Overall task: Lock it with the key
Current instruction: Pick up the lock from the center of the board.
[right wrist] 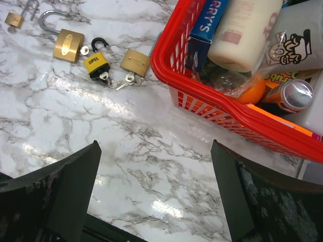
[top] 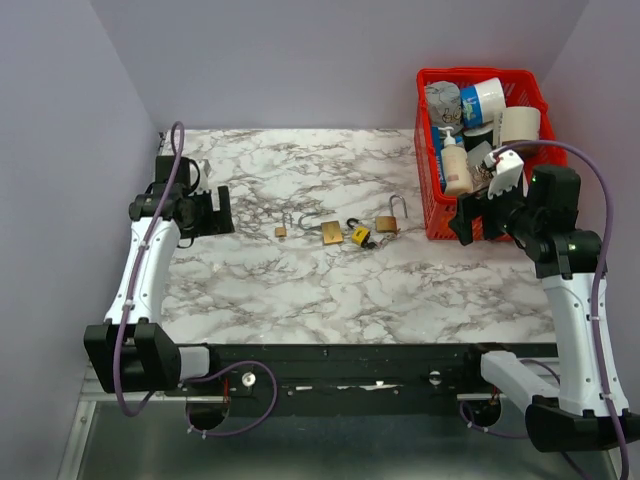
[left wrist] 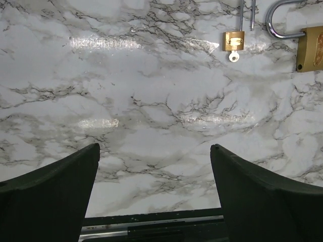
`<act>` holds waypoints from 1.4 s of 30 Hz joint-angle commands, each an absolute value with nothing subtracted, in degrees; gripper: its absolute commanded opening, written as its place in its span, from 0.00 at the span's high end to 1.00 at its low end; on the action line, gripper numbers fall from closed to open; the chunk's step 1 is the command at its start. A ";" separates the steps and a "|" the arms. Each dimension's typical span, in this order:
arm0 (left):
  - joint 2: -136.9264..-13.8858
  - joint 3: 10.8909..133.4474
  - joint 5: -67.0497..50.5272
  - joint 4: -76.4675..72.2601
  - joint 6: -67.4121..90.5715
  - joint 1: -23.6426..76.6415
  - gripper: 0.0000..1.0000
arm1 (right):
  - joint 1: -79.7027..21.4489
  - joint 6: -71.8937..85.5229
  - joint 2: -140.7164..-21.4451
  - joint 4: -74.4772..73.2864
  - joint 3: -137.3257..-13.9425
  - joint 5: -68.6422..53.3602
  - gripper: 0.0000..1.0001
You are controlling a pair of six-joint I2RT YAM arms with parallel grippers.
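Note:
Several padlocks lie in a row mid-table: a small brass padlock [top: 281,231], a larger brass padlock [top: 332,232] with an open shackle, a yellow-and-black padlock [top: 359,236] and another brass padlock [top: 387,223]. In the left wrist view the small brass padlock [left wrist: 234,41] has a key [left wrist: 233,56] in it, and the larger one [left wrist: 310,48] is at the right edge. The right wrist view shows the yellow padlock [right wrist: 97,63] and loose keys [right wrist: 123,83]. My left gripper [top: 222,210] [left wrist: 155,146] is open and empty, left of the row. My right gripper [top: 465,222] [right wrist: 155,143] is open and empty, right of it.
A red basket [top: 432,190] [right wrist: 212,103] full of bottles and cans stands at the back right, right beside my right gripper. Grey walls enclose the marble table on the left, back and right. A black rail runs along the near edge.

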State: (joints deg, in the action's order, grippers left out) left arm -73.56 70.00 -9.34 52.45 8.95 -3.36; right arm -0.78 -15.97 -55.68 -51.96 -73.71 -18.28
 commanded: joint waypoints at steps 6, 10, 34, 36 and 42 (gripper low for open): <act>-81.73 80.22 -1.94 50.89 0.36 8.94 0.01 | -1.05 -15.12 -56.25 -51.24 -71.72 -21.71 0.00; -90.85 86.91 -0.44 52.12 -2.72 14.14 0.03 | -1.14 -15.12 -56.25 -51.41 -71.45 -22.15 0.00; -116.89 99.23 7.21 47.20 14.15 20.83 0.43 | -1.05 -14.85 -57.92 -51.59 -69.43 -23.29 0.00; -118.21 99.49 7.12 47.37 14.59 20.83 0.43 | -1.06 -14.77 -58.09 -51.59 -69.35 -23.29 0.00; -120.76 99.75 5.80 46.84 15.91 21.00 0.52 | -1.05 -14.68 -58.18 -51.15 -68.73 -23.38 0.00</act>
State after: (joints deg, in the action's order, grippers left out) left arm -118.74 97.84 5.15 47.81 13.91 20.49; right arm -0.78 -15.05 -58.11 -52.25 -69.80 -22.06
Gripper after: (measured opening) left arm 0.509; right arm 0.998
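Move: The small brass lock lies about 14 cm ahead of the left gripper and 14 cm to its right, some 17 cm below it. The big brass lock stands roughly 14 cm to the right of the small lock and level with it. The yellow lock is about 7 cm farther right still, 1 cm nearer the bases. From the right gripper the small lock is around 17 cm ahead, 45 cm to the left and 28 cm below. Swing the left gripper right and forward, about 13 cm each way, first nearly level, then sink some 12 cm towards the small brass lock, stopping above it. Turn the wrist clockwise about 25 degrees, ease half of that back, tip the fingers more steeply down, and narrow them from wide open to about half. Let the open right gripper sink slightly beside the basket. ##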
